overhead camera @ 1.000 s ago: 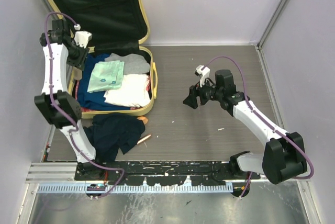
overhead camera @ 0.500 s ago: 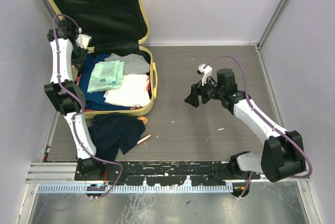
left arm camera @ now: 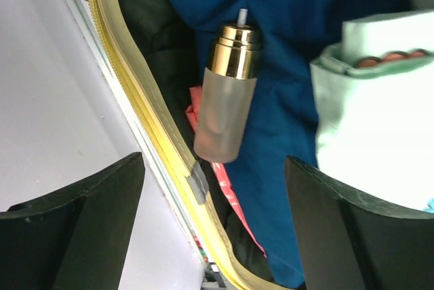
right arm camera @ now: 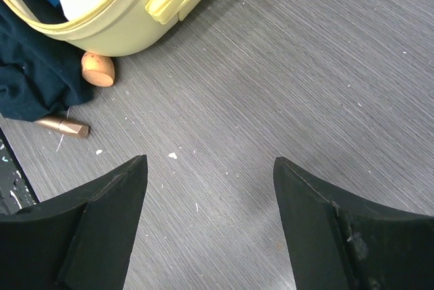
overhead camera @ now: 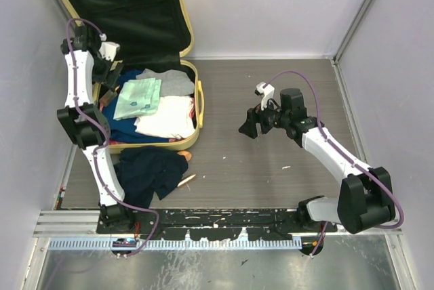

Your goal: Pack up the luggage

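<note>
The luggage point(overhead camera: 163, 145) lies open at the far left of the table, its black-lined lid propped up against the wall. Inside are a blue garment point(left arm camera: 285, 66), a mint-green folded cloth point(left arm camera: 373, 134) and white and grey clothes. My left gripper point(overhead camera: 108, 76) hovers open over the case's left rim point(left arm camera: 146, 134). A frosted bottle with a gold cap point(left arm camera: 227, 110) lies loose on the blue garment just beyond the left gripper point(left arm camera: 213, 161), touching neither finger. My right gripper point(overhead camera: 247, 127) stands open over bare table, empty point(right arm camera: 210, 164).
A dark navy garment point(overhead camera: 152, 171) lies crumpled on the table in front of the case. An orange egg-shaped object point(right arm camera: 98, 68) and a small gold tube point(right arm camera: 62, 126) lie beside it. Walls close in on the left, back and right.
The left arm has lowered a little at the case's left rim and its jaws have opened, letting go of the bottle. The right arm has hardly moved.
</note>
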Robot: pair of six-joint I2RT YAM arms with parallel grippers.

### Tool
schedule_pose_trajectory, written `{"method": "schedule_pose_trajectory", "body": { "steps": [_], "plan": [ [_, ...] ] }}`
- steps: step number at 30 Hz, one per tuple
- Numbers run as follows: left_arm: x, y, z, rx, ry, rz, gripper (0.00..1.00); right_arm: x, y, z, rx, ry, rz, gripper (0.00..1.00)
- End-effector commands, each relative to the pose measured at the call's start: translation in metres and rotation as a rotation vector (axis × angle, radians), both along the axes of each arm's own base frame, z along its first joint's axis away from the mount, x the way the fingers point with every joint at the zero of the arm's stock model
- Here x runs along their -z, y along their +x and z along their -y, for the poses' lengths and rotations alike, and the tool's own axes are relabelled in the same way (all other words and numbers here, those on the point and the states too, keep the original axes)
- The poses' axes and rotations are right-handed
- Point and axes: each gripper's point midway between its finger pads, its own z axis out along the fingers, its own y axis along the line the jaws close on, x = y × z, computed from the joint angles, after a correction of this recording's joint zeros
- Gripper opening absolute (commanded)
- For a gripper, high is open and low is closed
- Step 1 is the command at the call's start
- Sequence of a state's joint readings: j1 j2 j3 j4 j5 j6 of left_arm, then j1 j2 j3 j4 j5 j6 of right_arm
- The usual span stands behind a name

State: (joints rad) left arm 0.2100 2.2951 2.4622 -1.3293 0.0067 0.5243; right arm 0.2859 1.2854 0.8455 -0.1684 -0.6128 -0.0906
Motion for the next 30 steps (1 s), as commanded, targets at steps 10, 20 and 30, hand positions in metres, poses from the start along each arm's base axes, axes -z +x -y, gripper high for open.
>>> {"method": "schedule_pose_trajectory", "body": {
  "steps": [10,20,30],
  "plan": [
    [-0.142,-0.089,0.129,0.439,-0.326,0.346,0.75,-0.032,0.006,-0.003,-0.007,0.038,0.093,0.79],
    [-0.099,-0.245,0.252,0.931,-0.369,0.224,0.68,-0.03,-0.002,0.018,0.018,-0.045,0.118,0.79],
    [-0.022,-0.291,0.306,1.375,-0.073,0.11,0.49,-0.038,0.007,0.048,0.138,0.021,0.114,0.79]
  ]
}}
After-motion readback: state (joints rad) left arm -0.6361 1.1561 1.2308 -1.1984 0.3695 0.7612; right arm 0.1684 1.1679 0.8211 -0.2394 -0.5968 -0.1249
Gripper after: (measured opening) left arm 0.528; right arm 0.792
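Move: The copper tube lies on the table about 33 cm back and 35 cm to the right of the open left hand, some 15 cm lower. The peach sponge is about 9 cm beyond the tube and 2 cm to its left; the dark garment's middle is level with the tube, 18 cm to its left. The bottle lies loose just under the left fingers. From the right hand the tube is some 18 cm back, 27 cm left, 14 cm down. Left hand rises, swings about 40 cm back-right towards the tube, turning clockwise, sinking, part-closing; right drifts 4 cm right. ##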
